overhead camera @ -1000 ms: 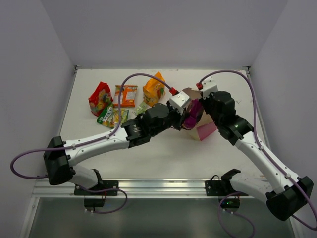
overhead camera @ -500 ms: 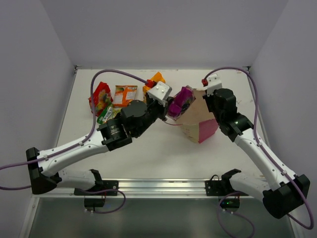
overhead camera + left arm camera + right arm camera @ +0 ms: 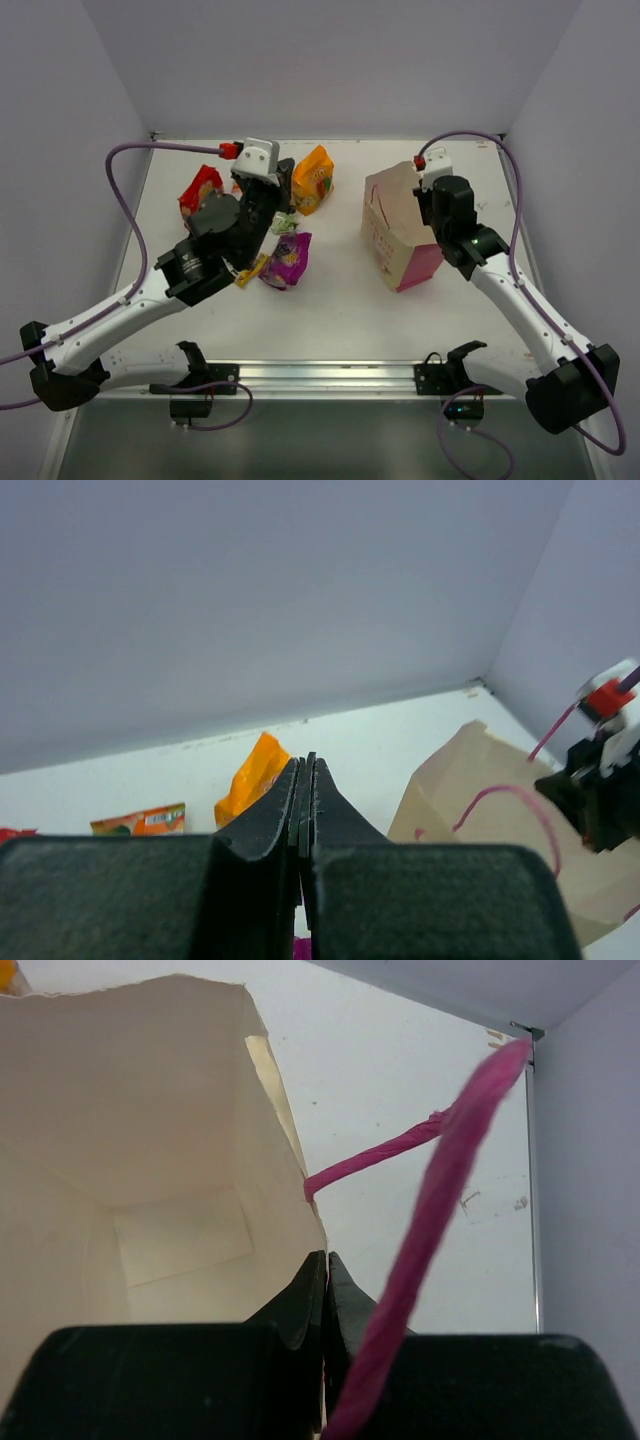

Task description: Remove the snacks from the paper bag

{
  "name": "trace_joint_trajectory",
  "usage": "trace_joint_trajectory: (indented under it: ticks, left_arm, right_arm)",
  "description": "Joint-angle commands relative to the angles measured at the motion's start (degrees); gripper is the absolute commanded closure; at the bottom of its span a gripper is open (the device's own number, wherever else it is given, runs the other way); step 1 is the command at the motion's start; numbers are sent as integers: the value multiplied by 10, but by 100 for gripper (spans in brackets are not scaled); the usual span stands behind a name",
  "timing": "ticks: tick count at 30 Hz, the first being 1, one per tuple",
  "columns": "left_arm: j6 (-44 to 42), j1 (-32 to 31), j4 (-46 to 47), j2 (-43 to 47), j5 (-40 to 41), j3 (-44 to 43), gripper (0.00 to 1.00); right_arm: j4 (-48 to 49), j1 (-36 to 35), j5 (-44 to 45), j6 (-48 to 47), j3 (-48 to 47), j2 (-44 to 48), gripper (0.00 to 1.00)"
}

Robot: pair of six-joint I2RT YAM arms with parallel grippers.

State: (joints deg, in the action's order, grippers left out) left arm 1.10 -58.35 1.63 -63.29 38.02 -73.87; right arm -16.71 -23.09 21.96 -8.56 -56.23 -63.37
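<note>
The paper bag stands at the right, cream with pink print and pink cord handles. My right gripper is shut on its far-right wall at the rim. The bag's inside shows cream with no packet in sight. My left gripper is raised over the snacks, jaws pressed together, nothing visible between the tips. The purple packet lies on the table below it. The red packet, an orange packet, a pale green one and a yellow-green one lie around it.
A second orange packet lies flat behind the left arm and is hidden in the top view. White walls enclose the table on three sides. The left arm stretches over the left half of the table. The aluminium rail runs along the near edge.
My left arm swung left from the bag's mouth with the purple packet; the packet now lies on the table by the other snacks. The bag has come upright under my right gripper.
</note>
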Motion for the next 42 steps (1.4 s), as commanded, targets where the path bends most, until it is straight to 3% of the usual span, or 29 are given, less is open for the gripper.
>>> trace_joint_trajectory:
  ticks: [1,9,13,16,17,20,23,25,28,30,31,34,37,38,40,42]
  left_arm:
    - [58,13,-63,-8,14,58,100]
    - [141,93,-144,-18,-67,112,100]
    - [154,131,-172,-37,-113,102,79]
    - [158,142,-189,-44,-137,93,56]
    - [156,145,-194,-44,-140,90,44]
    - [153,152,-217,-37,-139,82,29]
    - [150,164,-232,-24,-139,81,8]
    - [149,172,-240,-18,-143,81,2]
    - [147,188,-245,-18,-153,80,0]
    - [147,201,-245,-18,-163,80,0]
    - [148,205,-244,-19,-170,79,0]
    - [150,219,-243,-20,-175,65,0]
    - [149,229,-245,-20,-173,41,0]
    - [149,234,-247,-21,-172,33,0]
    - [146,239,-258,-25,-166,11,0]
    - [138,245,-276,-27,-162,-28,0]
  right_arm:
    - [-20,13,19,33,-18,2,100]
    - [-51,55,5,81,-61,-4,100]
    - [-68,114,-34,117,-114,-33,100]
    - [-80,156,-71,136,-160,-73,100]
    - [-83,168,-85,152,-182,-83,100]
    - [-85,218,-152,185,-216,-121,100]
    - [-85,258,-207,215,-247,-163,100]
    - [-90,278,-218,228,-268,-198,100]
    - [-110,299,-238,248,-285,-240,100]
    - [-111,302,-235,247,-282,-246,91]
    - [-112,302,-232,247,-281,-245,72]
    - [-126,302,-248,236,-290,-223,42]
    - [-150,302,-259,231,-306,-192,22]
    - [-156,302,-258,227,-317,-164,10]
    - [-175,302,-254,224,-326,-129,1]
    - [-188,302,-251,215,-339,-72,1]
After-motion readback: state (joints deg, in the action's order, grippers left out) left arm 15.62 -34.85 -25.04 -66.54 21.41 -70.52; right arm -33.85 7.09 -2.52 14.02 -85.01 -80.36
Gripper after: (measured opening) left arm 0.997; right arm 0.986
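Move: The purple snack is about 40 cm below my left hand, 2 cm nearer me and 3 cm to its left, apparently already clear of the closed fingers. The green-white packet is 8 cm ahead and 4 cm left of that hand, the orange snack 15 cm ahead and 2 cm right, the yellow packet 4 cm back and 11 cm left. My right hand already pinches the paper bag's rim. The bag's middle is some 6 cm left, 4 cm back and 10 cm below it; the orange snack is 21 cm left and 6 cm ahead. I drop my left hand steeply, about 19 cm, over the purple snack, tipping the fingers down some 30 degrees and easing forward and left as they open wide, then start rising. My right hand keeps the bag's rim and carries it right and forward, turning clockwise and rolling left side up, sinks, then opens, lets go and backs up and away. ##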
